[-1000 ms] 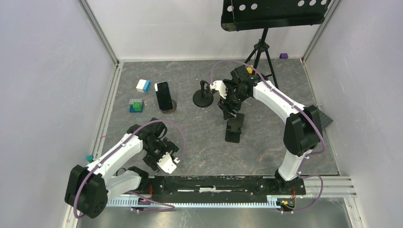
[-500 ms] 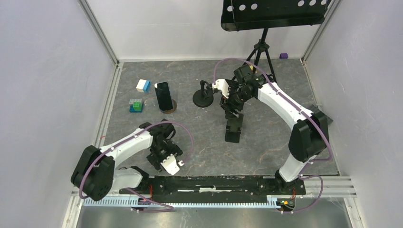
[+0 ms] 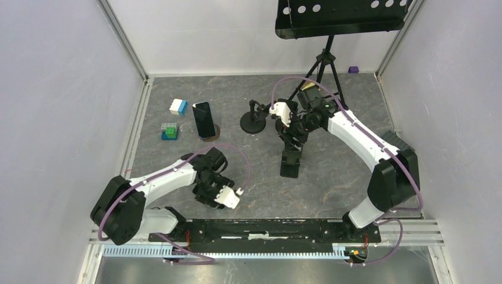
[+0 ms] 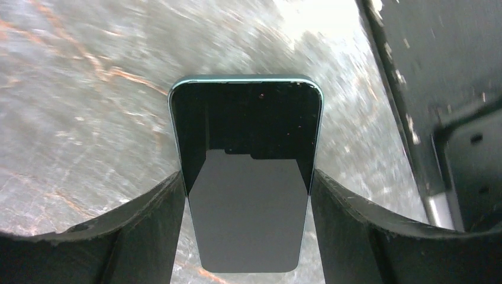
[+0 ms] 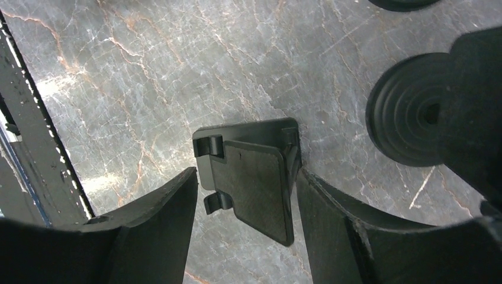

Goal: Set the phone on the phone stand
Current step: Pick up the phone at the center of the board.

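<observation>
A dark-screened phone (image 4: 245, 154) with a teal rim lies between my left gripper's (image 4: 247, 177) fingers, which press on both its long edges just above the grey stone floor. In the top view the left gripper (image 3: 212, 198) sits near the front rail and hides this phone. The black phone stand (image 3: 290, 164) rests mid-floor. My right gripper (image 3: 292, 142) hovers over it, open. In the right wrist view the stand (image 5: 254, 177) lies between the right gripper's (image 5: 247, 176) fingers, with the right finger at its edge and a small gap on the left.
Another dark phone (image 3: 204, 118) leans on a brown disc (image 3: 214, 132) at the back left, beside coloured blocks (image 3: 170, 131) and a white-blue block (image 3: 177, 106). A round black base with a post (image 3: 253, 122) stands by the right gripper. A tripod (image 3: 327, 65) is behind it. The black base rail (image 4: 426, 89) runs close to the left gripper.
My left gripper has slid right along the near rail and its jaws have closed in onto the phone. My right arm has shifted a little to the right above the stand.
</observation>
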Controlling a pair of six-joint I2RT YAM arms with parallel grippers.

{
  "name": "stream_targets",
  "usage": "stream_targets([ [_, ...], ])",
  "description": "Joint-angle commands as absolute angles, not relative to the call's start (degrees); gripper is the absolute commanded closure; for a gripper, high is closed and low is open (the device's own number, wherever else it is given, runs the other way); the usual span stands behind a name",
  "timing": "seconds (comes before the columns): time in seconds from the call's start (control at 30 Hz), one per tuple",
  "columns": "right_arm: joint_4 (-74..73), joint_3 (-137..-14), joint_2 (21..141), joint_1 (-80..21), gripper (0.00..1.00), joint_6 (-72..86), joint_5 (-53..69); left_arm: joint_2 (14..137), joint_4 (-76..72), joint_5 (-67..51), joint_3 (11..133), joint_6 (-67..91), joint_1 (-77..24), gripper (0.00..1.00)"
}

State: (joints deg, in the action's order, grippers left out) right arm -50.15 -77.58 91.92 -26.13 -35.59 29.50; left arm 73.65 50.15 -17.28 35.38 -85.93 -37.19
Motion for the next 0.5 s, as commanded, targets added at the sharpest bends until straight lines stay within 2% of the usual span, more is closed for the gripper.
stream_targets([
  [0.0,-46.7,-75.6,87.7,-23.9,0.33,-33.2,30.5,77.5,29.6,-25.6,34.6,-66.9,-38.3,0.89],
  [0.13,-45.9,-74.8,85.8,-22.3,0.33,-32.8,36.2,78.3,23.1,-27.6,35.9,-56.6,-38.4,0.98],
  [0.3,-33.9,-68.0,81.9,-22.2,0.33,-27.3,45.6,78.6,14.6,-23.8,35.2,-48.3,-38.8,0.98],
  [0.47,-27.4,-65.1,83.0,-24.0,0.34,-23.8,52.4,77.2,11.4,-21.6,34.7,-44.6,-38.8,0.98],
])
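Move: The left hand already grips the phone just above the board; the folding stand, free so far, stands about 14 cm ahead of this hand and 32 cm to its right. The nearer of the two round-based stands is some 15 cm farther out than the folding stand and 2 cm to its left. For the right hand, open above it, the folding stand lies roughly 4 cm back, 3 cm left and 11 cm below. Carrying the phone low over the board, the left hand sweeps right about 9 cm and then increasingly forward some 6 cm, towards the folding stand, rising only slightly; it turns nearly 30 degrees counter-clockwise and its fingers tip farther to the right, grip kept. The empty right hand rises about 3 cm, drifting right and then back and left while its fingers swing to point more to the left, opening unchanged. ##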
